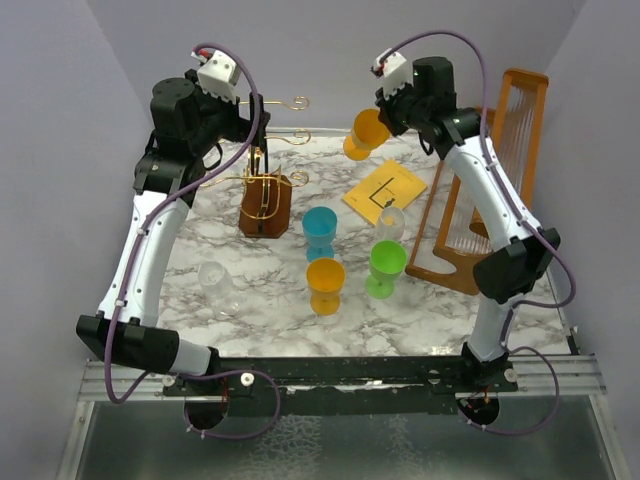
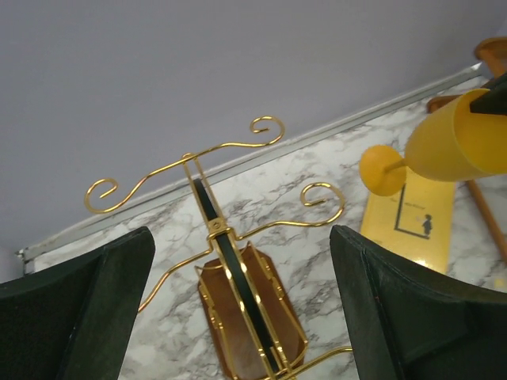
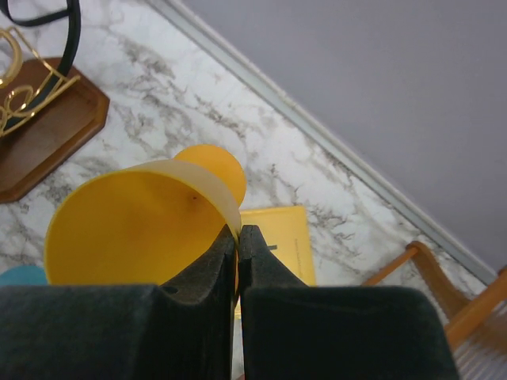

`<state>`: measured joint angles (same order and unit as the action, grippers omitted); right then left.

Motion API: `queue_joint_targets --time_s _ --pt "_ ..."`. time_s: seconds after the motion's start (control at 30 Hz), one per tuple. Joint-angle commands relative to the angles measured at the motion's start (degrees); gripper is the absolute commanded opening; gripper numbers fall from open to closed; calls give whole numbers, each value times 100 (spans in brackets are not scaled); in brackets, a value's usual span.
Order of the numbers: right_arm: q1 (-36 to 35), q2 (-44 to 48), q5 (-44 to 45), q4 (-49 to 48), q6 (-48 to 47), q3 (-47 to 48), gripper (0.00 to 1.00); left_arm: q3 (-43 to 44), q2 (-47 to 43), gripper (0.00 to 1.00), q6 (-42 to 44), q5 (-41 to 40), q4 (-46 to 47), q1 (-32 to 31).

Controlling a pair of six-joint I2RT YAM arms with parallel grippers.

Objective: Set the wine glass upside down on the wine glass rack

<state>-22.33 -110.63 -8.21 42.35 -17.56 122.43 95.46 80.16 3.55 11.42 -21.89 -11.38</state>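
A yellow plastic wine glass (image 1: 364, 134) (image 2: 451, 146) (image 3: 135, 222) hangs tilted above the back of the table, its foot pointing toward the rack. My right gripper (image 1: 385, 116) (image 3: 238, 233) is shut on its rim, one finger inside the bowl and one outside. The wine glass rack (image 1: 264, 200) (image 2: 238, 269) (image 3: 40, 127), gold wire with curled arms on a dark brown wooden block, stands at the back left with nothing hanging on it. My left gripper (image 1: 207, 150) (image 2: 242, 241) hovers above the rack, open and holding nothing.
Blue (image 1: 320, 230), orange (image 1: 326, 282), green (image 1: 386, 265) and clear (image 1: 216, 285) glasses stand mid-table, with a small clear one (image 1: 390, 222). A yellow card (image 1: 384, 190) lies flat. Tall orange-brown wooden frames (image 1: 520, 140) lean at the right edge.
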Motion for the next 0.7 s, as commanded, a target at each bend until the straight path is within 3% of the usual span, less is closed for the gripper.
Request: queue_joint_targets --time_s 0.0,0.37,0.67 --pt "0 822 313 -885 236 -67 1 329 249 94 -1020 1077 431 -14" --pt "1 1849 -995 -1207 739 -531 1 217 866 77 -3333 2467 1645 -13" --pt "1 2018 -1917 -1195 1255 -558 1 -142 1084 75 -4195 3376 2492 -88"
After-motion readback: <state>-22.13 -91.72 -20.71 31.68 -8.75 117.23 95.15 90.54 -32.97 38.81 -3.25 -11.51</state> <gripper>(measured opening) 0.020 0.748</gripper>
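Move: The orange wine glass, held by its rim in the right fingers with its foot hanging down and left, has its middle roughly 22 cm right of the open left hand, 8 cm ahead and 15 cm lower. From the right hand, the wine glass rack lies about 28 cm left, level forward and some 12 cm lower; the yellow card is almost directly beneath, 30 cm down, and the blue glass 15 cm left, 7 back, 24 down. The right hand keeps its pinch on the orange glass's rim and lifts it about 16 cm while drawing back some 9 cm, its wrist tipping up and rolling left side up so the foot swings towards the left gripper. The left hand, empty, travels about 10 cm right over the rack towards that foot, rolling left side down, turning clockwise and closing partway, not yet touching the glass. ##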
